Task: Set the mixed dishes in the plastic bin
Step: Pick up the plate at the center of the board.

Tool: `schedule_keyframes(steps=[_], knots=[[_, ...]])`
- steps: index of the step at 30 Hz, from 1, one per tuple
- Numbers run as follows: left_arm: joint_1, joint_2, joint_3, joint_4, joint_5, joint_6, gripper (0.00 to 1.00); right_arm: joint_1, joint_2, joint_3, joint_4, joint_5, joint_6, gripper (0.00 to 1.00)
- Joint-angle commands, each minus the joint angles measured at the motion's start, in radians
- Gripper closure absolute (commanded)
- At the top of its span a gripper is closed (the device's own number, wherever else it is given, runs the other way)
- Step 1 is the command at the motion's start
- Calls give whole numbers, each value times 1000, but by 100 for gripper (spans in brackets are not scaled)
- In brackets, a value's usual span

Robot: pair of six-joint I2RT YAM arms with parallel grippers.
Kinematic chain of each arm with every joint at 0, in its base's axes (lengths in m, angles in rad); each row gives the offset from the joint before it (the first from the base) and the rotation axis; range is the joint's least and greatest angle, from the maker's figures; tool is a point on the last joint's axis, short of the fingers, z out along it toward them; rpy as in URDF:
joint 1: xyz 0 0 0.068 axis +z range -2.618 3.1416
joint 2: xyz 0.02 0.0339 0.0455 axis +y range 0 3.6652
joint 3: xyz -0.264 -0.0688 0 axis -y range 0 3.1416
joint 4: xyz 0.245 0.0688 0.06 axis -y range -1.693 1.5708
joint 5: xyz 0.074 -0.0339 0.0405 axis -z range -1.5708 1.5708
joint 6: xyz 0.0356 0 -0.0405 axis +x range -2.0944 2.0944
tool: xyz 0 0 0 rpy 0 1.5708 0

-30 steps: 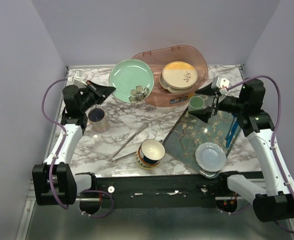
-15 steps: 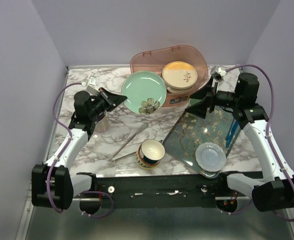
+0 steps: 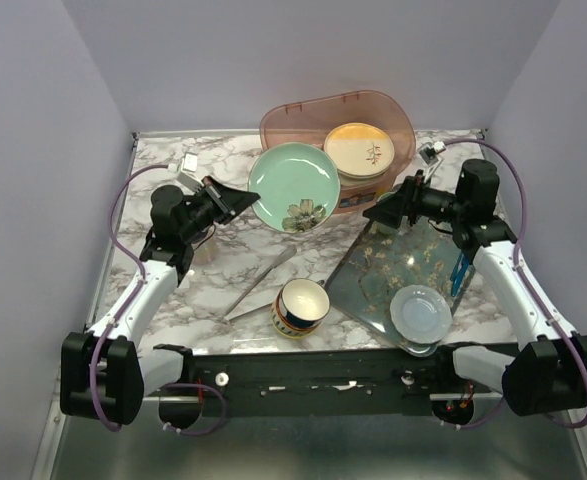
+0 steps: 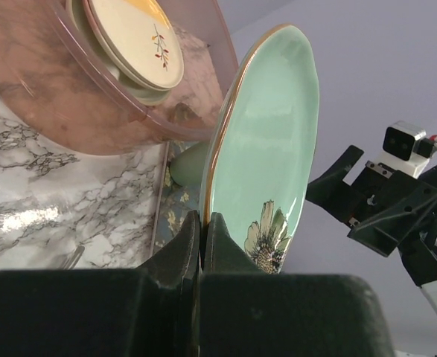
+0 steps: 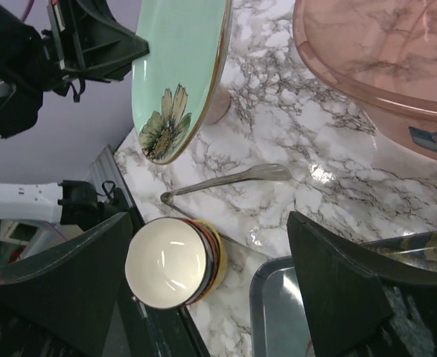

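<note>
My left gripper is shut on the rim of the mint-green plate, which hangs tilted on edge just in front of the pink plastic bin. In the left wrist view the fingers pinch the plate at its lower edge. A yellow-and-cream plate lies stacked in the bin. The navy-and-yellow bowl stands near the front edge. My right gripper is open and empty over the floral tray's far corner. Its wrist view shows the bowl and the plate.
Long metal tongs lie on the marble left of the bowl. The floral tray carries a pale blue dish and a blue-handled tool. A pale mug stands partly hidden under my left arm.
My left gripper has carried the mint-green plate rightward, closer to the bin. My right gripper has moved down and slightly left over the tray's far corner, covering a green cup.
</note>
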Motion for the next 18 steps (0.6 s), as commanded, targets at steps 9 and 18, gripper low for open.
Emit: schedule_keyframes(steps=[9, 18], knots=[[-50, -33, 4, 153, 2, -33, 100, 126, 172, 106, 105, 101, 189, 28], [-70, -29, 4, 156, 8, -38, 100, 218, 269, 214, 91, 153, 207, 51]])
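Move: The green plate, gripped at its edge by the left hand, is centred about 19 cm left and 3 cm ahead of the right hand, at roughly its height. The pink bin lies some 22 cm ahead, 6 cm left and 20 cm below; the green cup 9 cm ahead, 7 cm right and 23 cm below. From the left hand, the plate's middle is about 9 cm right and 2 cm ahead, about level. Right hand slides about 7 cm left, slightly forward, half-closing around the plate's free edge as left holds it out. ##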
